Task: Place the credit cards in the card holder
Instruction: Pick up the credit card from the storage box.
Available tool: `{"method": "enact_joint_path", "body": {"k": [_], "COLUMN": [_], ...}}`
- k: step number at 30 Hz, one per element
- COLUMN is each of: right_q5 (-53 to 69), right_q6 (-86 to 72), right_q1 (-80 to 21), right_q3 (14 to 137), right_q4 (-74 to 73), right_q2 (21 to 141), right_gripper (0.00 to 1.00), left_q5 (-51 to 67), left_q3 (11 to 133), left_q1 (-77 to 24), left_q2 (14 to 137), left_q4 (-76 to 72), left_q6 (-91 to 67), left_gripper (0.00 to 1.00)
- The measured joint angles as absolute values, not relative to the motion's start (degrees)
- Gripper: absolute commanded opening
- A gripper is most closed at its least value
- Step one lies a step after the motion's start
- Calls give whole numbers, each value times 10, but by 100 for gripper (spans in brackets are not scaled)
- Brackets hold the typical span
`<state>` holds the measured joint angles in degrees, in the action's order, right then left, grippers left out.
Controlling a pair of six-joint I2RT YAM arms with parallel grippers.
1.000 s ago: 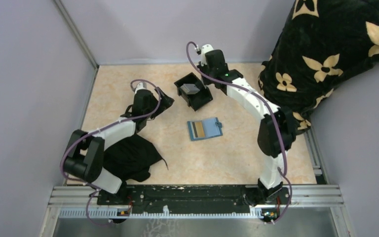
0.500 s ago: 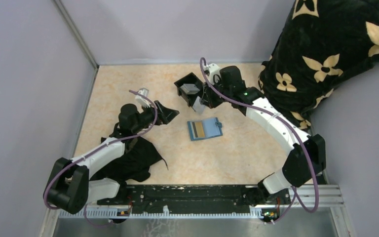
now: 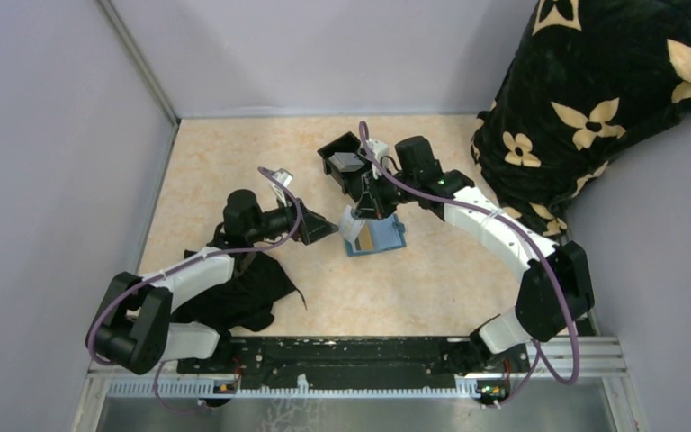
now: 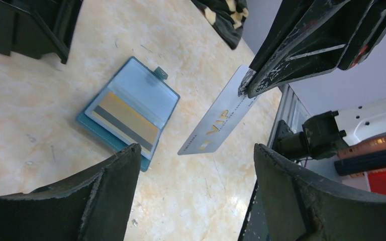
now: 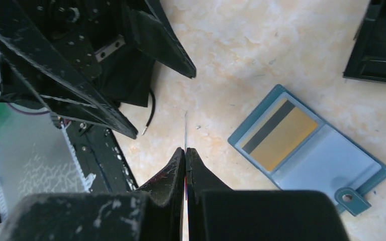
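Note:
The teal card holder [image 3: 380, 237] lies open on the table, with a tan-yellow credit card [image 4: 125, 118] tucked in one pocket. My right gripper [image 5: 186, 149] is shut on a grey-silver credit card [image 4: 216, 120], gripping one end. That card hangs tilted above the table, just left of the holder [image 5: 331, 165]; in the right wrist view the grey card [image 5: 185, 128] shows edge-on. My left gripper [image 4: 197, 150] stands open and holds nothing; it points at the hanging card from the left, apart from it, and in the top view the left gripper [image 3: 322, 229] is close beside the card [image 3: 351, 225].
A black open tray [image 3: 353, 162] with a flat grey thing [image 3: 346, 162] inside stands behind the holder. A black cloth [image 3: 243, 288] lies by the left arm's base. A black blanket with tan flowers [image 3: 594, 90] fills the back right. Walls close in on three sides.
My right gripper came away from the black tray with the grey card and moved toward the near left, beside the holder. My left arm swung right toward the holder and the card.

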<state>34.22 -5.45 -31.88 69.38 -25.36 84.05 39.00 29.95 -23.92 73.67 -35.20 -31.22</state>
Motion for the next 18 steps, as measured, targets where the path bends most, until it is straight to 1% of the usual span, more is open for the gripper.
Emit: {"method": "enact_joint_path", "body": {"k": [6, 11, 15, 18], "right_q5": [382, 420, 446, 459], "right_q6": [-62, -65, -71, -76], "right_q1": [-319, -317, -317, -317], "right_q3": [688, 682, 666, 660], "right_q4": [-243, -223, -216, -213], "right_q2": [841, 862, 888, 899], "right_gripper": [0, 0, 0, 0], "left_q5": [422, 442, 459, 472], "left_q3": [300, 300, 301, 303], "left_q1": [-244, -245, -246, -247], "left_q2": [766, 781, 796, 805], "left_q4": [-359, -382, -396, -401], "left_q6": [-300, -300, -300, -300], "left_gripper": [80, 73, 65, 63]}}
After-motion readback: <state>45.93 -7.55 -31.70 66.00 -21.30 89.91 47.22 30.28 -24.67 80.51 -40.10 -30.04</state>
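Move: The upright credit card, still pinched in the right fingers, has its middle about 6 cm to the right of the left hand point, 2 cm ahead and nearly level with it. Counted from the right hand, the left gripper it is being taken to is roughly 9 cm to the left, 3 cm back and 2 cm lower. The open card holder lies on the table some 3 cm ahead of the right hand, 3 cm to its right and 18 cm below; the storage box is about 21 cm ahead, 2 cm left and 15 cm down. The right hand keeps its pinch on the card and lowers it about 3 cm while drawing back about 2 cm and carrying it left, its wrist turning some 10 degrees, so that the card's free end comes towards the gap between the left fingertips. The left hand meets it with a small move down, back and to the right, turning a little clockwise, and its wide-open fingers close by roughly a quarter around the line of the card, with no grip on it yet. ##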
